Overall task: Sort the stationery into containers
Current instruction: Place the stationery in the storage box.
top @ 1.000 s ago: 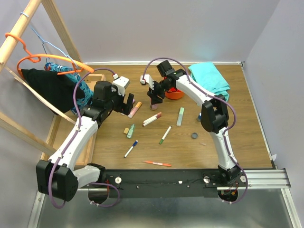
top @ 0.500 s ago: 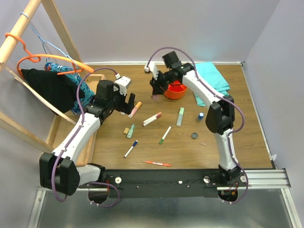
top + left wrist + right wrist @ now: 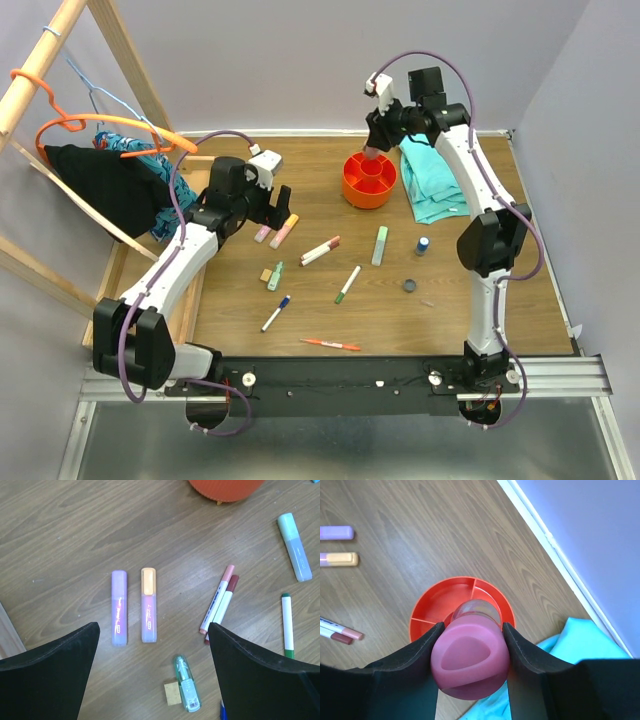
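My right gripper (image 3: 372, 143) is shut on the pink glue bottle (image 3: 470, 662) and holds it just above the orange tub (image 3: 368, 181), over its middle in the right wrist view (image 3: 432, 605). The left gripper (image 3: 272, 207) is open and empty, hovering over a purple highlighter (image 3: 119, 607) and an orange-capped highlighter (image 3: 148, 605) lying side by side. Two markers (image 3: 219, 605), a tan eraser (image 3: 172, 695) and a clear green stick (image 3: 187, 690) lie close by. A mint highlighter (image 3: 380, 245), a blue-capped bottle (image 3: 423, 245) and a dark disc (image 3: 410, 286) lie to the right.
The teal cloth (image 3: 440, 180) lies right of the tub. Green (image 3: 348, 284), blue (image 3: 275, 313) and red (image 3: 330, 344) pens are scattered toward the near edge. A wooden tray (image 3: 205, 165) and a hanger rack with clothes stand at the left.
The right arm has lifted the pink glue bottle from left of the tub and swung it back and right to above the tub. The left gripper edged back and slightly right.
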Motion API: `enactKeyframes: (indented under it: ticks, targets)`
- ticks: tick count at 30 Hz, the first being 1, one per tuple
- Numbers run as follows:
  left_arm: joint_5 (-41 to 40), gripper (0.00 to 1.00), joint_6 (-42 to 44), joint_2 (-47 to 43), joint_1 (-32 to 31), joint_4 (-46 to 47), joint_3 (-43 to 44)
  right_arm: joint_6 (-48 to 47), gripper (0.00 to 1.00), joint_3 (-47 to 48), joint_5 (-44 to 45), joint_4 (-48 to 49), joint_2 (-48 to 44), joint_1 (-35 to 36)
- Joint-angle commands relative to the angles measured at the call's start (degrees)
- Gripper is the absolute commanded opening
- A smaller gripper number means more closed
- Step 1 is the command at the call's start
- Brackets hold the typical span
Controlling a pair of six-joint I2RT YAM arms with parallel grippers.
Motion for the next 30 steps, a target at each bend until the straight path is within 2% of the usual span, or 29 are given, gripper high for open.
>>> enactKeyframes:
  ticks: [1,30]
  targets:
    - [1.72,0.99,0.38,1.23,0.21,1.56,2.13,0.77,0.32,1.72,1.29,0.94,-1.24,-0.71]
    - [0.49,0.99,-1.38,2.02,0.21,2.18,-1.21,-0.20,0.34,-5.31,0.33,-0.64,3.77,-0.98]
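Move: The right gripper already holds the pink-capped bottle above the red storage box, whose middle lies about 20 cm below the hand and 1 cm to its right. Down on the table, the turquoise cloth is some 24 cm to the hand's right and 3 cm ahead. The green highlighter lies about 17 cm back and 5 cm right, the two pink and brown pens 19 cm back and 14 cm left. From the left hand, the box is roughly 15 cm ahead and 25 cm to the right. Keep the right fingers shut on the bottle's pink cap. Shift it about 1 cm right to line up with the box, then lower it about 5 cm, nearly straight down, towards the round centre cup, tipping the hand some 5 to 10 degrees further down as it sinks. ##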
